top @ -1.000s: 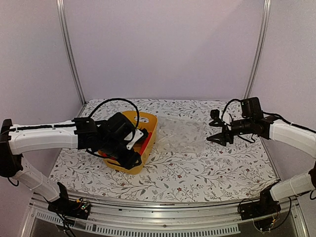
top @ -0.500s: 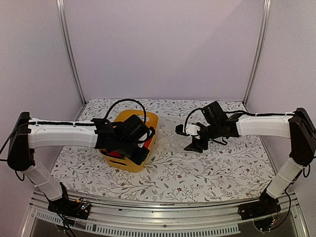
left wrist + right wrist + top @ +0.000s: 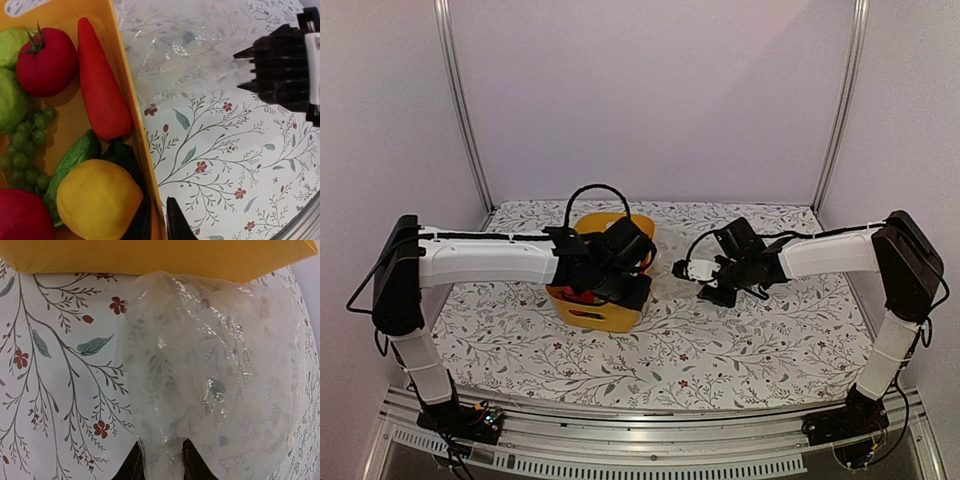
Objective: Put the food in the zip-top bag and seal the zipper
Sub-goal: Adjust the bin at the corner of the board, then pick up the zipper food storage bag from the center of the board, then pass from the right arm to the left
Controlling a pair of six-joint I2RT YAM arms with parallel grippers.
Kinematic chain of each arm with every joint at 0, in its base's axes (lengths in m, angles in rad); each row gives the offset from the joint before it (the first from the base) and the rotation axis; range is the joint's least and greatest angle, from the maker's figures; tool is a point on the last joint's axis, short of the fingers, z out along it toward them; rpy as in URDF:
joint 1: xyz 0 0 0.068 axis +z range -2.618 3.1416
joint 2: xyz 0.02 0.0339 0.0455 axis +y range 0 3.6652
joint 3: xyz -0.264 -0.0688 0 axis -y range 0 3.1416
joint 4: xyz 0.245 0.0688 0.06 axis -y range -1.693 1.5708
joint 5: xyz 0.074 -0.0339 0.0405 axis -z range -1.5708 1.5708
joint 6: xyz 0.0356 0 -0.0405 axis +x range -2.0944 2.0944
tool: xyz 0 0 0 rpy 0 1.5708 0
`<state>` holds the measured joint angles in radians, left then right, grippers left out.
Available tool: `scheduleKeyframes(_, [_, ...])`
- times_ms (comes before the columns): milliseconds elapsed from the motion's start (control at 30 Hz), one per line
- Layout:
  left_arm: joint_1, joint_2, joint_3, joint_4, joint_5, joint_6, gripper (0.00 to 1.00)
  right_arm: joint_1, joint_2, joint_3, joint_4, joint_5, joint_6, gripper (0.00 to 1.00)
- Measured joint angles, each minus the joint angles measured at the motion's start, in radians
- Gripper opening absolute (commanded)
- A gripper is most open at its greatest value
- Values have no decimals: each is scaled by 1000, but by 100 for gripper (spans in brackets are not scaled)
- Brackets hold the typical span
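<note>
The food lies in a yellow basket (image 3: 125,100): a red tomato (image 3: 46,62), a long red pepper (image 3: 100,85), green grapes (image 3: 25,145) and a yellow lemon (image 3: 97,200). My left gripper (image 3: 155,225) is shut on the basket's right wall, one finger inside and one outside. In the top view the left gripper (image 3: 625,268) sits over the basket (image 3: 595,315). The clear zip-top bag (image 3: 215,370) lies flat beside the basket (image 3: 150,257). My right gripper (image 3: 162,465) is closing on a puckered fold at the bag's near edge. The zipper cannot be told apart in the crinkled plastic.
A floral cloth (image 3: 720,340) covers the table. The right gripper (image 3: 688,270) hangs just right of the basket, with the bag (image 3: 665,288) between them. Grey walls with metal posts (image 3: 840,100) close in the back and sides.
The left arm has swung right, dragging the basket toward the bag, and its jaws have closed on the basket's wall. The right arm has reached left to the bag and its jaws have narrowed onto it.
</note>
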<state>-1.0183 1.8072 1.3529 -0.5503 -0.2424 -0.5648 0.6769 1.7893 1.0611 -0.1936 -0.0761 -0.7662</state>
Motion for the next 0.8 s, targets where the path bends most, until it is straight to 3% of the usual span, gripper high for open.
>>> scheduleKeyframes(100, [0, 2, 18, 52, -1, -21, 50, -34, -3, 8, 6, 19, 43, 0])
scheduleKeyframes(200, [0, -20, 20, 109, -12, -2, 72, -113, -50, 21, -33, -37, 78, 0])
scheduleKeyframes(267, [-3, -71, -11, 169, -32, 43, 81, -187, -120, 47, -99, -97, 105, 0])
scheduleKeyframes(400, [-14, -298, -180, 338, -86, 142, 82, -267, -318, 113, -219, -192, 133, 0])
scheduleKeyframes(567, [-20, -547, -387, 613, -85, 267, 84, -250, -557, 276, -386, -392, 153, 0])
scheduleKeyframes(800, [-19, -605, -596, 857, -25, 351, 95, -248, -652, 400, -575, -766, 200, 0])
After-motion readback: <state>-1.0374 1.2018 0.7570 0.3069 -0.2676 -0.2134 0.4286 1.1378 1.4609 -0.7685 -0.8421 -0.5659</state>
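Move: The right hand's fingers are around the near edge of the zip-top bag, whose middle lies about 6 cm ahead, 5 cm left and 2 cm down; the bin's middle is some 19 cm left and 4 cm ahead. The left fingers straddle the bin's right rim, its middle roughly 8 cm ahead, 6 cm left and 6 cm down, with the lemon about 2 cm ahead, 6 cm left and 7 cm down. Right hand pinches the bag, lifts it some 35 cm, then swings back; left opens off the rim, rising 16 cm. ##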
